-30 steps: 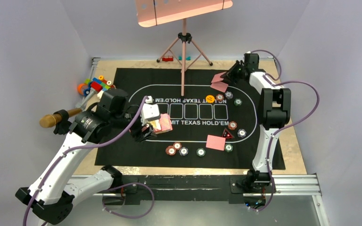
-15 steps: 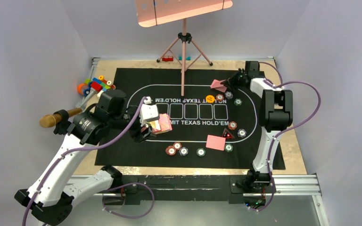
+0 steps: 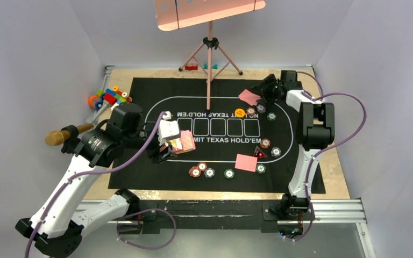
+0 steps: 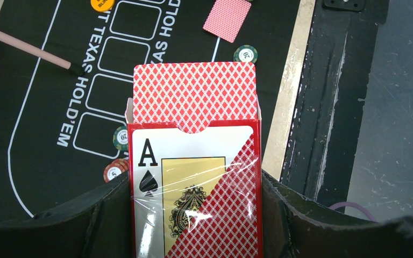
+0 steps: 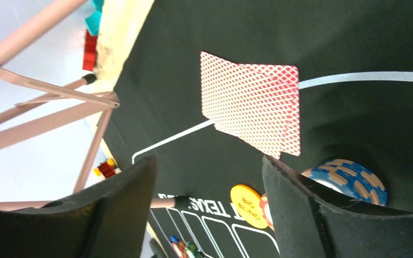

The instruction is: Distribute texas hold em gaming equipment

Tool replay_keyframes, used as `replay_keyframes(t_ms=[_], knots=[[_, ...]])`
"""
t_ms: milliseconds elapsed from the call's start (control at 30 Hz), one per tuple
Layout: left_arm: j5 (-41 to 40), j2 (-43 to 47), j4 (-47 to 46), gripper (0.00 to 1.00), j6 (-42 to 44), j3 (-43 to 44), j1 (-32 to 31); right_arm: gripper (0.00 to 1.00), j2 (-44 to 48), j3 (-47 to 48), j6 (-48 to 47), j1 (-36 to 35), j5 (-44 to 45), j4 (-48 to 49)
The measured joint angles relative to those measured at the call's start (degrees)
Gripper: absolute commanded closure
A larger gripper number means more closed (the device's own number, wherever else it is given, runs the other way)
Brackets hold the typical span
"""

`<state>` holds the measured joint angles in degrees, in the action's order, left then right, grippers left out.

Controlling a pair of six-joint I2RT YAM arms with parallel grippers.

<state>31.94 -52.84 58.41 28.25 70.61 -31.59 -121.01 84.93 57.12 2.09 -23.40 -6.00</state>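
My left gripper (image 3: 173, 142) (image 4: 193, 209) is shut on a red card box (image 4: 193, 188) with an ace of spades on its face. Red-backed playing cards (image 4: 194, 94) stick out of its open top. It hangs over the left part of the black mat (image 3: 140, 161). At the mat's far right my right gripper (image 3: 267, 89) (image 5: 208, 161) stands open, just above two red-backed cards (image 3: 249, 97) (image 5: 253, 107) lying flat and overlapping. An orange Big Blind button (image 3: 240, 113) (image 5: 246, 206) and striped chips (image 3: 261, 108) lie beside them.
Another pink card (image 3: 246, 162), a dark triangle (image 3: 259, 153) and chips (image 3: 265, 143) lie at the mat's near right. A few chips (image 3: 202, 169) sit near the front centre. A tripod leg (image 3: 209, 80) stands on the mat. Toy blocks (image 3: 107, 97) lie far left.
My right gripper has opened and let go of the two cards, which now lie flat on the mat. The left gripper still holds the card box in place.
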Motion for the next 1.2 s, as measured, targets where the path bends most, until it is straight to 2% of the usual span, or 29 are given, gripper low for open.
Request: replay_keyframes(t_ms=[67, 200, 400, 533, 700, 900, 1200], knots=[[0.0, 0.1, 0.0, 1.0, 0.0, 0.0, 0.0, 0.15, 0.1, -0.1, -0.8, 0.0, 0.2, -1.2], [0.0, 0.1, 0.0, 1.0, -0.1, 0.0, 0.0, 0.1, 2.7, -1.1, -3.2, -0.2, 2.1, -6.0], [0.5, 0.1, -0.2, 1.0, -0.4, 0.0, 0.0, 0.07, 17.3, -3.7, -7.9, -3.1, 6.2, -13.0], [0.6, 0.0, -0.5, 1.0, -0.8, 0.0, 0.0, 0.06, 30.9, -7.9, -10.6, -13.5, 5.2, -11.6], [0.7, -0.5, -0.5, 1.0, -1.7, 0.0, 0.0, 0.04, 43.9, -17.9, -10.8, -30.0, -3.0, -5.9], [0.7, -1.6, -0.6, 1.0, -2.5, -0.2, 0.0, 0.03, 48.6, -24.0, -7.4, -37.0, -9.5, -0.3], [0.7, -2.2, -1.6, 1.0, -3.2, -1.1, 0.0, 0.02, 46.4, -24.1, -3.9, -46.8, -13.3, 7.1]])
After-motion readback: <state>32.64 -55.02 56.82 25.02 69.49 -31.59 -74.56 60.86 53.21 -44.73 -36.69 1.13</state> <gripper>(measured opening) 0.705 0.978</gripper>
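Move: The card deck, held out in its box by the left hand, lies roughly 38 cm back, 32 cm to the left and 18 cm above the right hand. The two cards just dealt lie around 2 cm ahead and 4 cm left of the right hand, the blue chips some 4 cm back and 2 cm right, and the orange blind button about 7 cm back and 8 cm left, all roughly 6 cm down. From the left hand, the deck's middle is about 1 cm ahead, 3 cm right and 2 cm below. Back, left and up: the right hand leaves the dealt cards, first easing back low, then climbing steeply and sweeping some 35 cm back and 28 cm left to the deck. It swings about 60 degrees counter-clockwise until its fingers point left and nearly level, spreading from mostly open to almost full. It comes close to the protruding card without a visible touch, while the left hand keeps its hold on the box. ##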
